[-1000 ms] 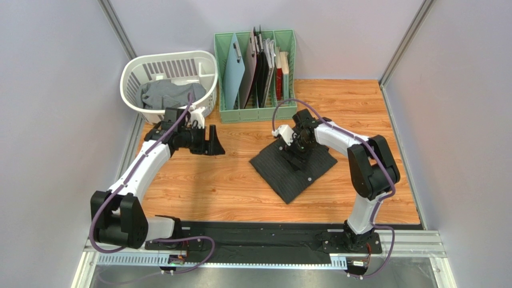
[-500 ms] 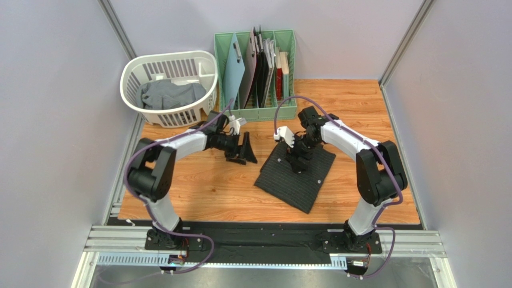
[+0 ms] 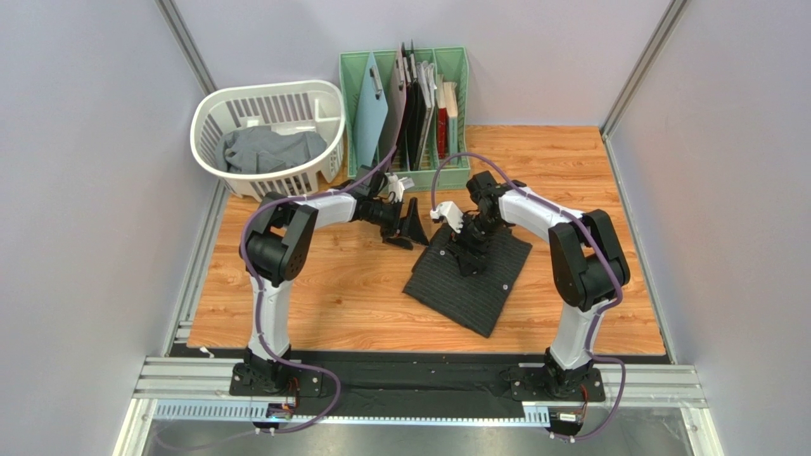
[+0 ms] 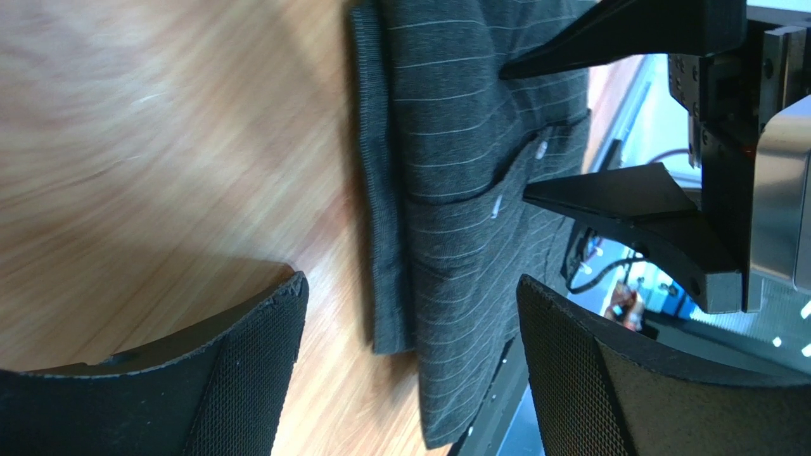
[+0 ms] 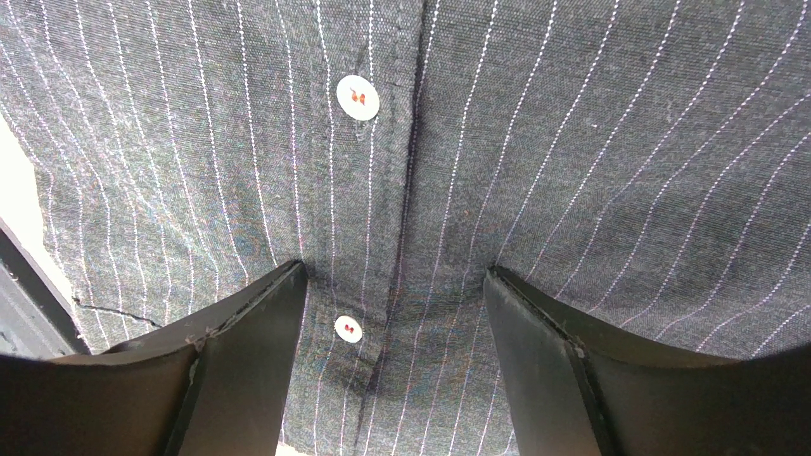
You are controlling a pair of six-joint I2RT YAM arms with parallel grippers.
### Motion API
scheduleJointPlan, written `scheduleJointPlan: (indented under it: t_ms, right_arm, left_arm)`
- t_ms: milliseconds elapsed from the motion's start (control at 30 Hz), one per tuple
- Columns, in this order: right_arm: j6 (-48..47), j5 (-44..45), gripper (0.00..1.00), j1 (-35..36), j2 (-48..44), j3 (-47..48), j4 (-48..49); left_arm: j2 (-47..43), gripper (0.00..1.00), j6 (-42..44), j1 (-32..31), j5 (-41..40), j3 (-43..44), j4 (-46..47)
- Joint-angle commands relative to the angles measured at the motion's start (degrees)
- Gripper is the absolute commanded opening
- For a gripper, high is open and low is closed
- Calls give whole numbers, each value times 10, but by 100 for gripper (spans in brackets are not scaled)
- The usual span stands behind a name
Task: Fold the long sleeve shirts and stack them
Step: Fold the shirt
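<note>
The black pinstriped shirt [image 3: 471, 275] lies folded on the wooden table, right of the middle. My right gripper [image 3: 470, 249] is open and presses down on its buttoned front [image 5: 400, 190], fingertips on the cloth. My left gripper [image 3: 411, 226] is open and empty just off the shirt's left edge, facing it; the shirt's folded edge [image 4: 447, 237] and the right gripper's fingers [image 4: 619, 204] show in its view. The plain grey shirt [image 3: 271, 147] lies crumpled in the white basket [image 3: 328, 100].
A green rack [image 3: 455, 71] with flat boards and folders stands at the back, just behind both grippers. The white basket is at the back left. Grey walls close in both sides.
My left arm has swung from near the basket to the right, up to the shirt's left edge. The black shirt was shifted and turned slightly under the right gripper.
</note>
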Motion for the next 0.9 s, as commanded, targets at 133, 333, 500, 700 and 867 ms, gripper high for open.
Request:
scheduleJointPlan:
  t_ms: [133,333,500,700,867]
  right_arm:
    - [-3,18,74,-1,26,15,-2]
    - [-2,15,74,-2,32,21,-6]
    - [-5,13,74,-5,32,22,-8]
    - [-2,2,75,-4,30,20,-10]
    - [7,-8,75,-1,26,16,-9]
  left_arm:
    - [51,86,-4,-24,1,12,16]
    - [71,85,3,-41,13,37,1]
    - [80,82,4,-49,16,48,-8]
    - [86,69,-10,-54,20,47,5]
    - [75,58,-17,-68,14,44,20]
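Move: The shirt's near-left edge lies about 3 cm to the left hand's right, 2 cm back and a couple of centimetres lower; the white button just inside it is some 6 cm right and 3 cm back. The green rack's middle stands about 24 cm ahead and 2 cm left of that hand. From the right hand, already resting on the cloth, the same edge is roughly 7 cm left and 3 cm ahead, about level. The shirt's left edge is what the left hand comes onto: low and nearly level, it slides about 4 cm right and 2 cm back towards the right hand, the open fingers passing either side of the folded edge, one over the cloth and one at the table side. It then sinks about a centimetre while the fingers start to close, ending still well apart. The right hand keeps its open fingertips on the shirt, staying put. ##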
